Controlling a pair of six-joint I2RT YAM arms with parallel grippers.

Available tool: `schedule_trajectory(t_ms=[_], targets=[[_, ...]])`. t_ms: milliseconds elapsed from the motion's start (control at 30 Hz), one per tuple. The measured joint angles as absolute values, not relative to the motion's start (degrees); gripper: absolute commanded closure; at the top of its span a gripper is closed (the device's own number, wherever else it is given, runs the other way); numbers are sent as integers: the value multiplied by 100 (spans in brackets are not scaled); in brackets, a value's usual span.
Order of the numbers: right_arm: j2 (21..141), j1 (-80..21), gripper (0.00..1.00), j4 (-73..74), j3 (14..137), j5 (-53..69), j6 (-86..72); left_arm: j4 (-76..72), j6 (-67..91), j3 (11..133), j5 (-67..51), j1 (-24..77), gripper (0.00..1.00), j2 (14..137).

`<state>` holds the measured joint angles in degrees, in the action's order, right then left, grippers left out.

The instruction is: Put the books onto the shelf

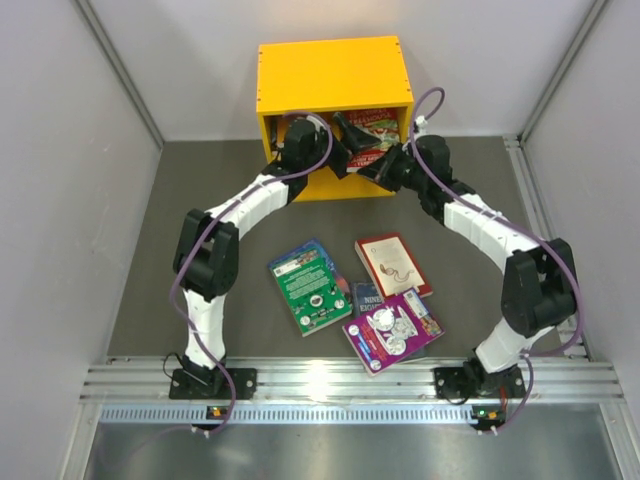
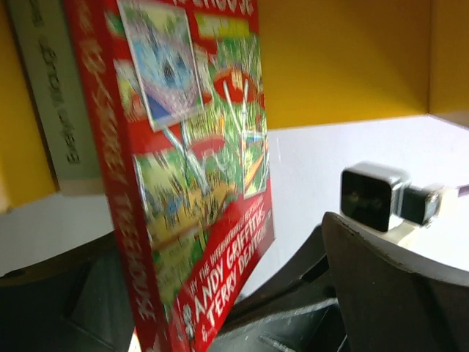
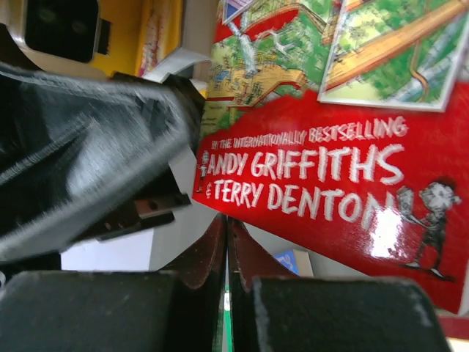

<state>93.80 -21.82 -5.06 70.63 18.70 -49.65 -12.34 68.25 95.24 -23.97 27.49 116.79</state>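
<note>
The yellow shelf [image 1: 335,70] stands at the back. Inside it a red book [image 2: 190,183] with a cartoon cover stands tilted between the wide-apart fingers of my open left gripper [image 2: 242,308], near a pale book [image 2: 55,95] at the yellow wall. Neither finger [image 2: 396,286] presses on it. My right gripper [image 3: 226,227] is shut and empty, its tips just below the red book [image 3: 352,169]. On the table lie a green book [image 1: 308,285], a red-cream book [image 1: 393,265], a dark blue book [image 1: 368,297] and a purple book [image 1: 392,330].
Both grippers [image 1: 345,150] [image 1: 368,162] crowd the shelf's lower opening, close to each other. The left gripper's finger [image 3: 88,169] fills the left of the right wrist view. Grey walls enclose the dark table [image 1: 150,300] on three sides.
</note>
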Motion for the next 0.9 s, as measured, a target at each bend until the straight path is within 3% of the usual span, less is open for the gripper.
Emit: schedule_trajectory(t_ms=[367, 900], targets=[[9736, -2209, 100, -427, 7592, 1831, -5004, -1002, 6692, 9249, -2480, 2746, 1, 11509], [10123, -1817, 100, -209, 8158, 1612, -4950, -1288, 6731, 7824, -2477, 2891, 2, 10001]])
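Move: The red Treehouse book lies cover up in the right half of the shelf's upper compartment, its near end sticking out. Its middle is about 9 cm ahead of the right hand, 4 cm to its right and level; from the left hand, roughly 7 cm ahead and 3 cm right. From the right hand, the teal book beneath it is some 15 cm ahead, 4 cm right and 3 cm lower; the orange book stack is about 13 cm ahead, 14 cm left. Forward into the compartment goes the right hand, about 6 cm in all, shut fingertips pushing on the red book's near end; it slows midway, then goes on forward while sliding to the right. The left hand, already wide open around the book, sinks slightly and eases left, then draws back about 7 cm and rises, coming clear with fingers still open. ##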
